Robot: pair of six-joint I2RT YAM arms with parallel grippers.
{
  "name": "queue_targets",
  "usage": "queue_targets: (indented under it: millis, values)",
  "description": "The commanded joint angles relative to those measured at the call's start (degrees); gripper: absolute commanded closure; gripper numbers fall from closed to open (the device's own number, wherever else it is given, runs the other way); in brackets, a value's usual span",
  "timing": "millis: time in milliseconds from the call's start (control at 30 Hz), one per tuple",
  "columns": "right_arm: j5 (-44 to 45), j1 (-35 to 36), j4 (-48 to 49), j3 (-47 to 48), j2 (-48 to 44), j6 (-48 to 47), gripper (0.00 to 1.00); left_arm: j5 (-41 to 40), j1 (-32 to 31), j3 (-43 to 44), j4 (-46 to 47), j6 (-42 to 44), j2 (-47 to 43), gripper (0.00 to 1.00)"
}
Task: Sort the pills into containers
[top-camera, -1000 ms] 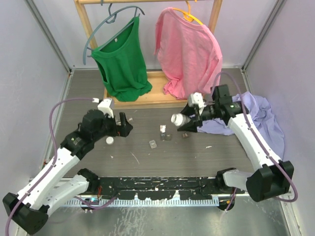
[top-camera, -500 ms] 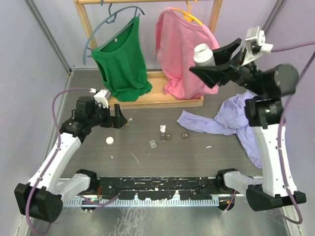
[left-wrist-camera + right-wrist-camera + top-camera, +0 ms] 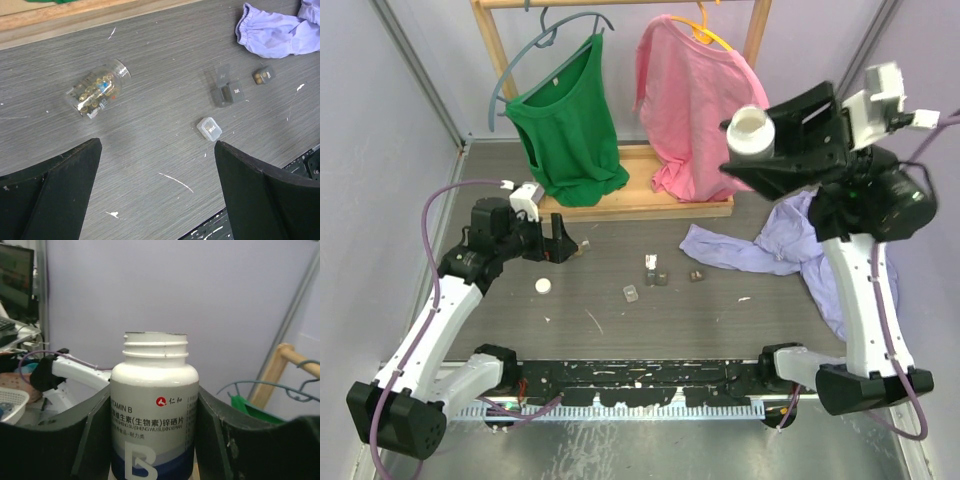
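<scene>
My right gripper (image 3: pixel 760 160) is raised high over the table's right side, shut on a white vitamin B bottle (image 3: pixel 752 130). In the right wrist view the bottle (image 3: pixel 154 405) stands upright and uncapped between both fingers. My left gripper (image 3: pixel 561 245) hangs open low over the table's left part, holding nothing. Below its wide-apart fingers (image 3: pixel 50 195) lies a clear jar (image 3: pixel 97 90) on its side, full of yellow pills. Tiny containers sit mid-table: a clear tub (image 3: pixel 209 128) and dark tubs (image 3: pixel 227 93) (image 3: pixel 263 75). From above they show as small specks (image 3: pixel 631 293) (image 3: pixel 661 278) (image 3: pixel 697 275).
A white cap (image 3: pixel 543 286) lies on the table near my left arm. A crumpled purple cloth (image 3: pixel 790 240) lies at the right. A wooden rack (image 3: pixel 630 205) at the back holds a green shirt (image 3: pixel 568 120) and a pink shirt (image 3: pixel 700 100).
My right arm has swung up from lower over the table to high above it with the white bottle, turning it upright. My left gripper has drawn back a little and stays open.
</scene>
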Motion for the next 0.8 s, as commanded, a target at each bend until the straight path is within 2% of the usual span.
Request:
queue_targets:
  millis: [0,33,67,133,200,233,267,300,433,467,500,567,600,633,767]
  values:
    - [9.7,-4.9,-43.9,9.8,-2.0,-30.9,0.99,1.7,0.3,0.0,1.9,0.9,0.0,0.02]
    - [19.1,-4.8,-63.5,15.6,-0.8,-42.7,0.99,1.9,0.3,0.1,1.8,0.9,0.3,0.02]
    - [18.7,-4.1,-63.4,12.6,-0.8,-42.7,0.99,1.9,0.3,0.2,1.5,0.9,0.2,0.02]
    - [3.9,-3.0,-47.4,4.0,-1.7,-34.7,0.99,2.0,0.3,0.0,1.4,0.9,-0.4,0.02]
    - [-6.9,3.4,-16.7,-10.1,-4.3,-22.7,0.99,1.9,0.3,-0.4,1.6,0.8,-1.4,0.02]
    - [-7.9,4.2,-3.5,-16.2,-5.1,-16.7,0.99,2.0,0.3,-0.5,1.6,0.6,-1.9,0.02]
    - [-7.8,4.3,4.4,-21.0,-5.5,-13.1,0.99,2.3,0.3,-0.8,1.6,0.6,-2.6,0.02]
    - [-8.1,3.5,3.4,-23.9,-5.7,-14.7,0.99,2.3,0.3,-1.1,1.6,0.5,-3.3,0.02]
    - [-14.3,3.7,-14.1,-33.3,-6.8,-36.7,0.99,1.4,0.1,-3.5,2.3,0.6,-7.0,0.02]
    - [-15.8,3.8,-22.7,-34.4,-6.7,-43.9,0.99,0.9,0.1,-4.5,2.9,0.5,-8.3,0.02]
    - [-15.8,3.9,-35.0,-34.3,-6.6,-60.2,0.99,0.4,0.1,-5.0,3.2,0.5,-9.3,0.02]
    - [-7.3,6.9,-75.8,-28.9,-4.9,-98.3,0.99,-0.6,0.2,-5.6,3.2,0.5,-11.6,0.02]
    - [-0.4,9.9,-86.1,-27.2,-3.5,-107.3,0.99,-0.9,0.2,-5.9,3.4,0.6,-12.3,0.02]
    - [3.6,11.3,-89.8,-27.4,-2.4,-110.3,0.99,-1.2,0.2,-6.1,3.7,0.6,-12.8,0.02]
    - [8.1,12.7,-89.8,-33.7,-1.1,-113.1,0.99,-1.4,0.1,-6.1,3.5,0.4,-13.6,0.02]
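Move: The open pill box lies on the table about 10 cm ahead of the right hand, 8 cm to its left and some 60 cm below the high-held bottle. The clear box stands about 4 cm left of the pill box and 4 cm nearer the base; the dark pill box is about 9 cm to the open box's right, level with it. From the empty left hand, the open box is 16 cm right, 1 cm back and 19 cm down. The white bottle, still gripped in the right fingers with its mouth open, comes down fast by about 33 cm towards the open pill box, after a brief hop forward and slightly up. The right hand also works forward about 10 cm, while the wrist rolls its left side down some 35 degrees, tipping the mouth over to the left. Late on, the left hand, fingers wide open, backs off a little. ##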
